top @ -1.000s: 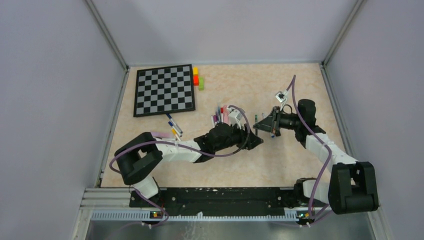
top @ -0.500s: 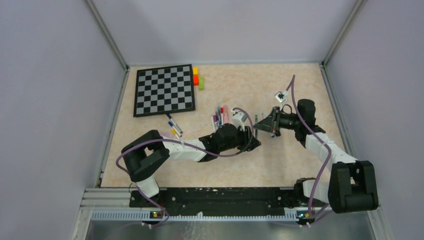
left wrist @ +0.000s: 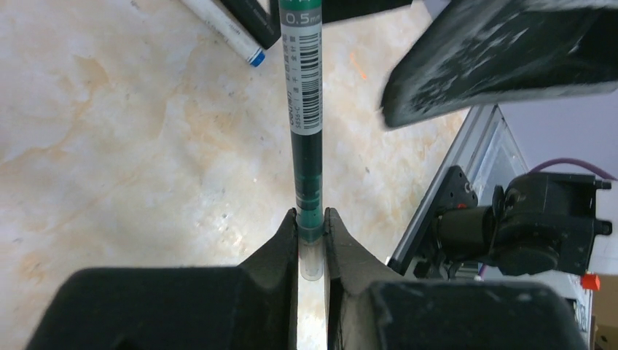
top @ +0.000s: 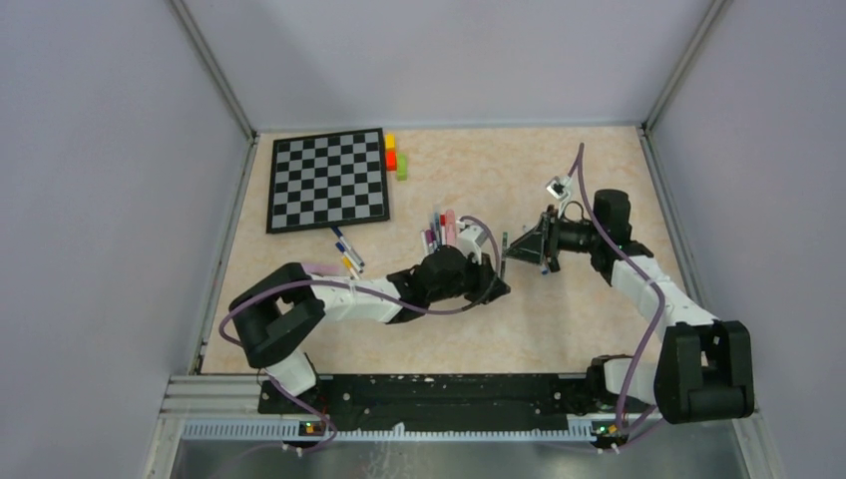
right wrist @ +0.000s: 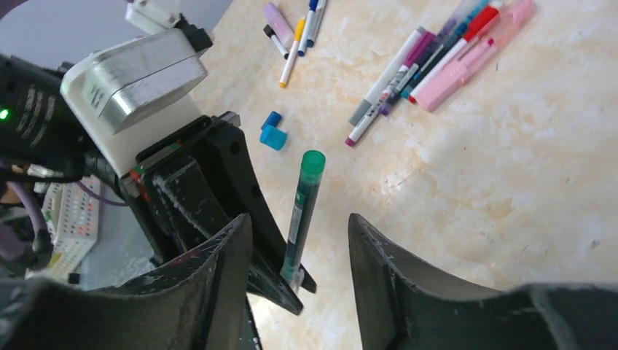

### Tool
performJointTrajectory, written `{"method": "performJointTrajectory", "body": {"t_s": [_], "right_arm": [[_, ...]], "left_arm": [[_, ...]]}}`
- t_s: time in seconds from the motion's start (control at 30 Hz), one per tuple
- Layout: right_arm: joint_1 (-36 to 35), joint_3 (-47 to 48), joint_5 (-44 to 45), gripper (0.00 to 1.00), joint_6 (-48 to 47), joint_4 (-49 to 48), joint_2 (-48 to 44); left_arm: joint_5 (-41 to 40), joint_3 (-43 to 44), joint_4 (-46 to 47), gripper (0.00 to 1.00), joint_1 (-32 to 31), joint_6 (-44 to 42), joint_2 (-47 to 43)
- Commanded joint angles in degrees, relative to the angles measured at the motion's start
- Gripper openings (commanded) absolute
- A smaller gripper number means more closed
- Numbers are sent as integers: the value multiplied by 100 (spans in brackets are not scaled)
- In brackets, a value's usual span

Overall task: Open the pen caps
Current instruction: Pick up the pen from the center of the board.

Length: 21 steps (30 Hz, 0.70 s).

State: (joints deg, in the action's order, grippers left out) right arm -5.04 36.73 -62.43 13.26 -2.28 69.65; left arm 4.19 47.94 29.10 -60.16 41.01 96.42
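Note:
A green pen [left wrist: 307, 124] with a barcode label is held roughly level above the table. My left gripper [left wrist: 311, 219] is shut on its clear end. My right gripper [right wrist: 299, 219] is open, with its fingers on either side of the pen's barrel [right wrist: 301, 211] and not touching it. The pen's green end [right wrist: 312, 162] is free. In the top view both grippers meet at mid-table, left gripper [top: 496, 282] below right gripper [top: 511, 251]. Two loose blue pen caps [right wrist: 273, 136] lie on the table beyond the pen.
A cluster of pens with a pink highlighter [right wrist: 430, 62] lies behind the left arm, also visible from above [top: 439, 230]. More pens [top: 347, 249] lie near the chessboard [top: 327, 180]. Yellow, red and green blocks [top: 394, 157] sit beside the board.
My right gripper has opened and let go of the green pen. My left gripper has closed on the pen's clear end.

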Motion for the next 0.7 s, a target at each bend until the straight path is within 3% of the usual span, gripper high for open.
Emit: {"method": "performJointTrajectory", "body": {"t_s": [0.0,0.2,0.23,0.33,0.4,0.53,0.67], "right_arm": [[31,492,-471,57,-1229,775,-133],[59,820,-543,73,-3107,2079,-470],[64,871,-672,74,-3724,2515,-551],[64,935,-983,82,-6851,4430,-833],[66,747,-941,83,-8590,5187,-1157],[63,260,-864,83,-9614,4771,-1766],[35,574,-840,79,-11175,5675,-1533]], "left_arm": [[669,-357,-168,0,298,-318,-742],[2006,-667,-753,0,808,-384,-1383],[2267,-703,-822,0,901,-384,-1430],[3234,-661,-1107,0,1157,-398,-1400],[3738,-460,-1451,0,1268,-483,-1265],[4309,-21,-2318,0,1277,-793,-859],[4728,254,-2414,0,1261,-828,-460]]}}
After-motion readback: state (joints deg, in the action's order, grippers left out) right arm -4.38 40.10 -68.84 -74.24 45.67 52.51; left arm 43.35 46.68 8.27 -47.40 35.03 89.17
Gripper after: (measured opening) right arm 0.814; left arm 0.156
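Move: Clear of the right fingers, which have already parted, the green pen's middle lies about 3 cm to the right hand's left, 2 cm back and 2 cm lower. Below that hand, a white marker lies some 9 cm right and level with it. The left hand holds the pen by its clear end, the middle about 6 cm ahead, straight ahead and 2 cm higher; from this hand the pink highlighter is roughly 13 cm ahead, 11 cm left and 12 cm down. Carrying the pen away from the right gripper, the left hand keeps its pinch and goes about 7 cm left, then increasingly back, turning some 25 degrees clockwise with a small rise and dip. The right hand opens wide and draws back about 7 cm, rolling its top side towards the base by over 50 degrees while swinging counter-clockwise. ##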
